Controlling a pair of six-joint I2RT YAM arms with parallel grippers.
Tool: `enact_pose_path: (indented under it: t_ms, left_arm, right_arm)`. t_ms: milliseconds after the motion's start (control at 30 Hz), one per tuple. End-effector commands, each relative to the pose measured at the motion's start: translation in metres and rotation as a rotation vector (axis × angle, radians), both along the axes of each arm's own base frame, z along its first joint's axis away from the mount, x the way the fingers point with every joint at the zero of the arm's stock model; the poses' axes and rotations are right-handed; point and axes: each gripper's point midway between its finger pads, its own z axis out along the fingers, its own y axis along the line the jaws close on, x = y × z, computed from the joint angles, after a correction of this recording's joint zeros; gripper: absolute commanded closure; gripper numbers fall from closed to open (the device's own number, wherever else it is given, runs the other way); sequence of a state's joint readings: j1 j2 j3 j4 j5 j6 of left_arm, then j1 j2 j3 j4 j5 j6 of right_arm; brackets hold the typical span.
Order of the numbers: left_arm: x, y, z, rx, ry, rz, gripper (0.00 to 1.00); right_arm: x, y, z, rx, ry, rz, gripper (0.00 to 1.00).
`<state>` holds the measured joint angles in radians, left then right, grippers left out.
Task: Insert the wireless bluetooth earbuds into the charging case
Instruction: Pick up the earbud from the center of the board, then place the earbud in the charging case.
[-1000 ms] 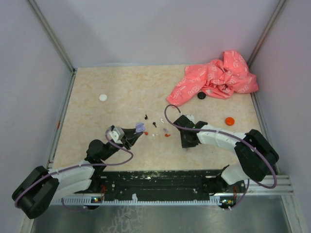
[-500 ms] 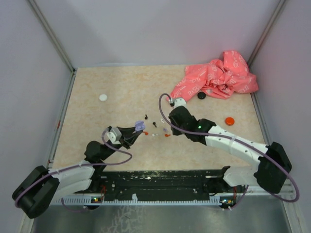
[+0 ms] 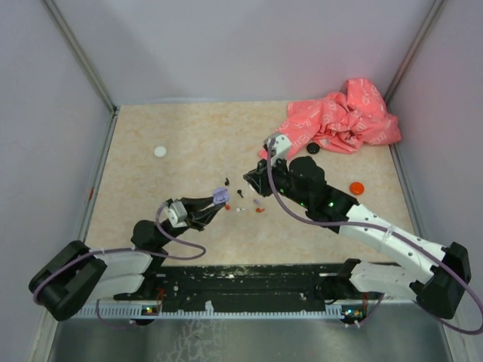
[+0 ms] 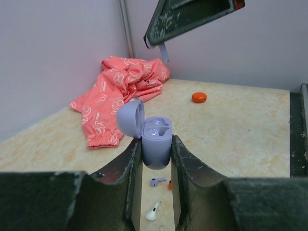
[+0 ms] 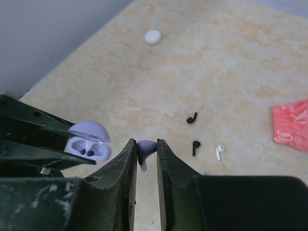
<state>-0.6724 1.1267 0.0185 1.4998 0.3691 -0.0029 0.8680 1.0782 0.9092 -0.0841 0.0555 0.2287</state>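
Observation:
My left gripper is shut on the purple charging case and holds it upright above the table with its lid open; the left wrist view shows the case clamped between both fingers with two empty sockets. My right gripper is shut on a purple earbud and hovers just right of the case. Two black earbuds and a white earbud lie on the table. Below the case lie another purple earbud, a white earbud and a red piece.
A crumpled pink cloth lies at the back right with a black disc at its edge. An orange disc sits at the right and a white disc at the back left. Walls close in three sides.
My right arm has lifted from the table and swung left and farther out, bringing its gripper close to the case. The left gripper with the case has barely moved.

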Motion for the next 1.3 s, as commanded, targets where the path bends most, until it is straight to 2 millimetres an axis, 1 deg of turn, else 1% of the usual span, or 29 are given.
enact_pose_path:
  t_ms: [0, 33, 133, 233, 333, 633, 767, 933, 1133, 1267]
  left_arm:
    - [-0.011, -0.002, 0.047, -0.110, -0.140, -0.051, 0.99]
    - [-0.011, -0.003, 0.050, -0.116, -0.143, -0.054, 0.99]
    - [-0.008, -0.005, 0.057, -0.124, -0.139, -0.056, 0.99]
    - [-0.007, -0.007, 0.064, -0.137, -0.135, -0.064, 0.99]
    - [-0.010, -0.008, 0.071, -0.153, -0.140, -0.086, 0.99]
    - [-0.017, -0.013, 0.076, -0.161, -0.127, -0.138, 0.99]
    - [-0.017, -0.014, 0.074, -0.154, -0.123, -0.145, 0.99]
    - [-0.018, -0.014, 0.076, -0.163, -0.118, -0.150, 0.99]
    - [-0.020, -0.013, 0.080, -0.177, -0.126, -0.158, 1.00]
    - [-0.021, -0.012, 0.081, -0.181, -0.128, -0.157, 1.00]
  right_arm:
    - [-0.024, 0.016, 0.074, 0.203, -0.217, 0.175, 0.83]
    - [-0.029, 0.017, 0.078, 0.219, -0.235, 0.199, 0.83]
    - [-0.042, 0.021, 0.081, 0.237, -0.275, 0.278, 0.82]
    - [-0.052, 0.027, 0.080, 0.251, -0.301, 0.344, 0.83]
    - [-0.058, 0.031, 0.079, 0.275, -0.325, 0.372, 0.83]
    - [-0.062, 0.040, 0.083, 0.329, -0.362, 0.395, 0.83]
    - [-0.062, 0.043, 0.082, 0.341, -0.358, 0.402, 0.83]
    - [-0.062, 0.049, 0.073, 0.328, -0.343, 0.410, 0.83]
    - [-0.059, 0.058, 0.054, 0.291, -0.319, 0.402, 0.83]
    - [-0.056, 0.059, 0.048, 0.286, -0.314, 0.390, 0.84]
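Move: At the tips of the left fingers sits the open charging case, about 4 cm back from the right hand, 8 cm to its left and 4 cm below. On the board some 25 cm under the right hand, a black ear tip lies about 6 cm ahead and 2 cm left, a white one 8 cm ahead and 1 cm right. From the left hand, the held earbud is roughly 5 cm ahead, 8 cm right and 5 cm above. Carrying the pinched earbud towards the case, the right hand rises about 6 cm while going some 5 cm back and as far left, then sinks nearly 3 cm to the open case's mouth. Its wrist swings counter-clockwise and tips its fingers up, some 30 degrees in all. The left hand keeps the case gripped and lifts it about 5 cm, easing slightly right; both grips stay closed. ##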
